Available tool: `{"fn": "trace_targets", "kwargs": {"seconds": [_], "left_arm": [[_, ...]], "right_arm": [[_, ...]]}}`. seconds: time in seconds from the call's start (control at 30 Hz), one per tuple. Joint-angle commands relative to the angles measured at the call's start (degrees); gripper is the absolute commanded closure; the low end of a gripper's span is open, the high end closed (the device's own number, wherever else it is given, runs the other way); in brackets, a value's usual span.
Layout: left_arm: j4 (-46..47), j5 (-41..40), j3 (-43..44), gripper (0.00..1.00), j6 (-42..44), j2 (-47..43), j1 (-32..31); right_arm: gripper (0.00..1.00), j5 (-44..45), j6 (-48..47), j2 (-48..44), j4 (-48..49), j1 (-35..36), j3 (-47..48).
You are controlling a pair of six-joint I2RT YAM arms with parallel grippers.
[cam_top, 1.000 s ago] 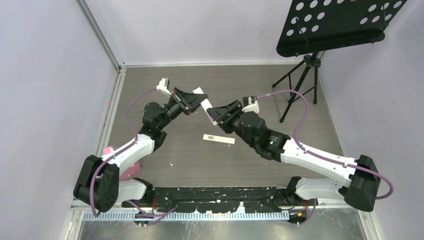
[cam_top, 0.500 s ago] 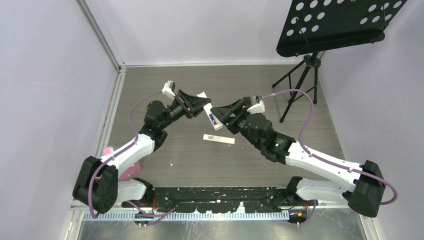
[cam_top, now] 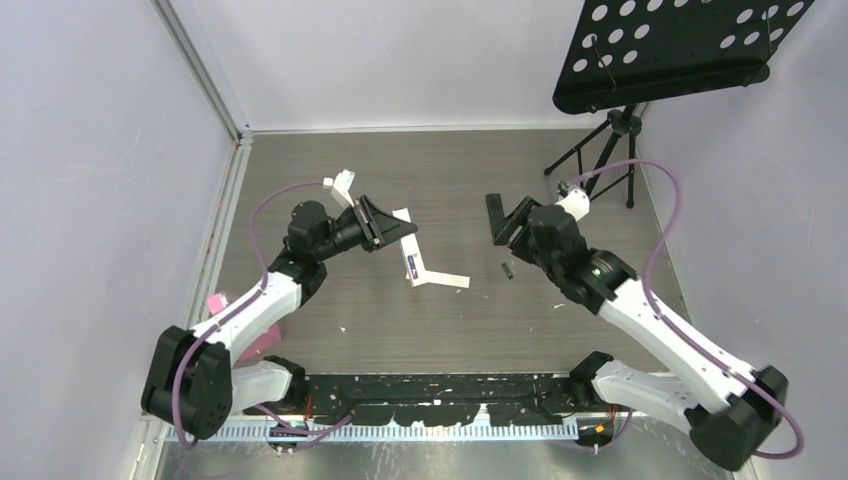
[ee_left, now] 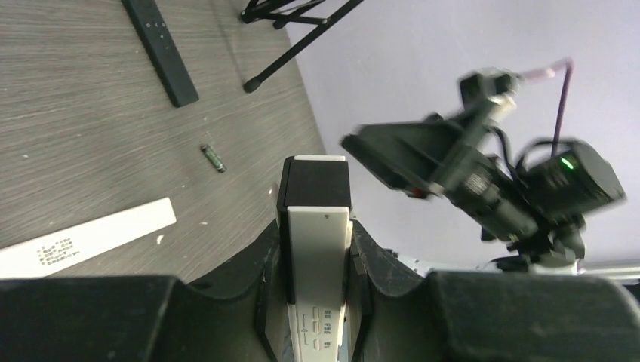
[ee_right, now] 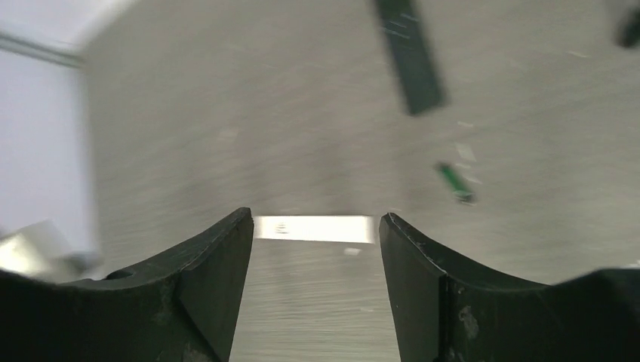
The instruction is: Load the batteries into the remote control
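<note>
My left gripper (cam_top: 398,233) is shut on a white remote control (cam_top: 407,252), which slants down toward the table. In the left wrist view the remote (ee_left: 317,256) sits squeezed between both fingers (ee_left: 381,264), its black far end (ee_left: 315,181) sticking out past them. One green battery (cam_top: 507,271) lies alone on the wood table (cam_top: 380,320); the wrist views show it too, as a battery (ee_left: 213,158) and a blurred battery (ee_right: 453,182). My right gripper (cam_top: 512,228) hovers just above and right of it, open, and the right wrist view shows the gripper (ee_right: 315,226) with nothing between its jaws.
A flat white strip (cam_top: 445,279) with a printed label lies by the remote's low end, strip (ee_right: 313,228). A long black remote (cam_top: 492,210) lies beside my right gripper. A music stand's tripod (cam_top: 600,170) stands at the back right. A pink object (cam_top: 215,300) sits at the left edge.
My right arm has drawn back to the right, away from the white remote, uncovering the green battery on the table. My left gripper has tipped the remote lower, toward the strip.
</note>
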Motion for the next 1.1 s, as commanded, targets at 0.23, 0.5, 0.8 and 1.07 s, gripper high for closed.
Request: {"fn": "trace_targets", "kwargs": {"seconds": [0.23, 0.5, 0.8, 1.07], "left_arm": [[-11.2, 1.3, -0.2, 1.0, 11.2, -8.4, 0.1], [-12.0, 2.3, -0.4, 1.0, 11.1, -9.1, 0.1], [-12.5, 2.5, -0.1, 1.0, 11.0, -9.6, 0.2], [-13.0, 1.8, 0.0, 1.0, 10.4, -8.9, 0.2]], "right_arm": [[0.35, -3.0, -13.8, 19.1, -5.4, -8.0, -4.0], [0.5, -6.8, -21.2, 33.2, -4.3, -10.5, 1.2], [0.56, -10.4, -25.3, 38.6, -2.7, -12.3, 2.9], [0.71, -14.6, -23.2, 42.2, 1.2, -12.7, 1.9]]}}
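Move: The green battery lies on the table about 4 cm right of the right gripper, 2 cm ahead and some 23 cm below it. The black remote is also on the table, about 14 cm ahead of this gripper and 2 cm to its right; the white cover strip lies level with it fore and aft, some 13 cm left. From the left gripper, which holds the white remote, the battery is roughly 23 cm right, neither ahead nor back, and about 24 cm down. Drop the right gripper about 22 cm to the lone battery, fast at first and slowing near the table, bearing right and ending slightly forward. Pitch the fingers down some 35 degrees, sink the hand's left side, and narrow them by about half around the battery without closing. Draw the left gripper back about 3 cm, keeping its grip on the white remote. ##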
